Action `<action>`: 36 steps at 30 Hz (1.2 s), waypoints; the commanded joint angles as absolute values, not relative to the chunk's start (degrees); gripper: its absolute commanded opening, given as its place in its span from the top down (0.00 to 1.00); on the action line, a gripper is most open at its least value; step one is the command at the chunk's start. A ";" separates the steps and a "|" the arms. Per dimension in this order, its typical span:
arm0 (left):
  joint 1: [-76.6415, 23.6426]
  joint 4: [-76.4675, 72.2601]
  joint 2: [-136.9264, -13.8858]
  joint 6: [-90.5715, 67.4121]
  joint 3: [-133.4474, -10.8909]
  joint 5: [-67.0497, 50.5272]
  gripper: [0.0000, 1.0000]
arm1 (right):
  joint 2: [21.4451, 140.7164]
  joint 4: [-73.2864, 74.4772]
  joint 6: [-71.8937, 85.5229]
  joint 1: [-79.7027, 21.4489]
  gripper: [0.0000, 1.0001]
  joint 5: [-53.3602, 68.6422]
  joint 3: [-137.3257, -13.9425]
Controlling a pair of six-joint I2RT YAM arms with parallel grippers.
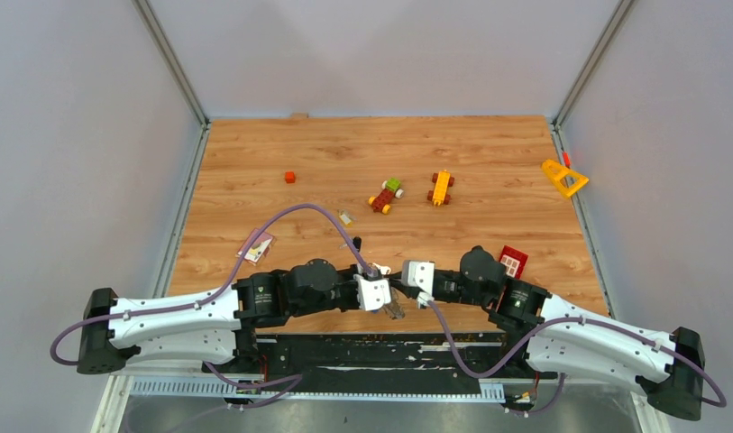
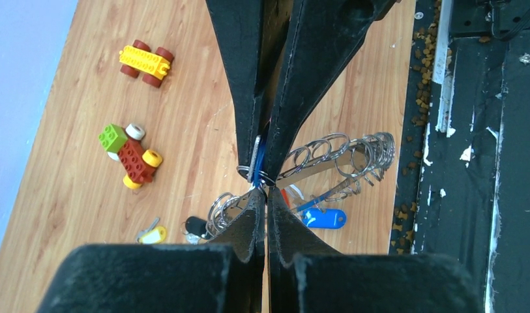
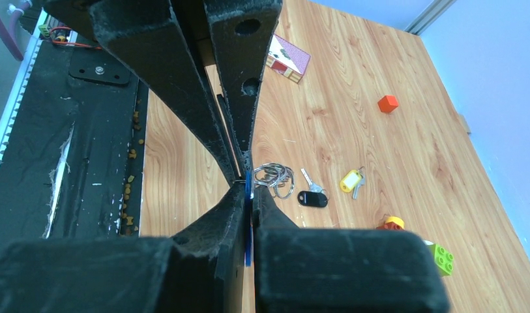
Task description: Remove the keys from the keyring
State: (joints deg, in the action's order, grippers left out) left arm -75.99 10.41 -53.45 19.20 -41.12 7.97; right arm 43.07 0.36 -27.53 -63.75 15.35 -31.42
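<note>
Both grippers meet tip to tip above the table's near edge. My left gripper (image 2: 267,190) is shut on a thin wire loop of the keyring (image 2: 340,160), a silver bunch of coiled rings that hangs to its right and left. My right gripper (image 3: 249,186) is shut on a blue-headed key (image 3: 250,195), which is pinched flat between its fingers. A second blue key tag (image 2: 324,218) dangles under the ring. A black-headed key (image 3: 312,198) and a yellow-headed key (image 3: 350,180) lie on the wood beyond the grippers, apart from the ring.
Two block vehicles (image 1: 386,195) (image 1: 441,188) and a small red cube (image 1: 289,177) sit mid-table. A yellow triangle (image 1: 563,178) lies at the right wall. A red block (image 1: 513,261) is by the right arm and a printed card (image 1: 259,246) by the left.
</note>
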 commanded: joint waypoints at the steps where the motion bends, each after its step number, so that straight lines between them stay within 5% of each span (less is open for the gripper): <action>1: -76.03 0.76 -53.22 18.29 -41.15 3.61 1.00 | 43.41 -11.62 -26.73 -64.93 1.00 25.85 -33.15; 18: -76.03 -1.84 -52.95 18.16 -40.96 3.88 1.00 | 46.01 -10.98 -27.13 -65.00 1.00 33.29 -33.77; 27: -76.03 -4.73 -50.46 16.41 -38.08 4.44 1.00 | 42.35 -10.26 -27.95 -64.92 1.00 26.57 -32.75; 36: -76.03 -10.81 -44.47 12.82 -32.74 5.71 0.66 | 35.16 -9.31 -29.65 -64.98 1.00 19.89 -30.82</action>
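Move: The small ring with the blue piece lies right at both fingertips: about 1 cm right of the left hand and 1 cm left of the right hand. The big keyring hangs from it, its middle roughly 3 cm back and 5 cm below the left hand. On the table some 20 cm below, the black fob lies about 12 cm ahead and 5 cm left of that hand, and the red tag about 4 cm ahead, straight in line. Both hands sink about 1 cm, then lift roughly 4 cm, left fingers opening while the right keeps its pinch. ##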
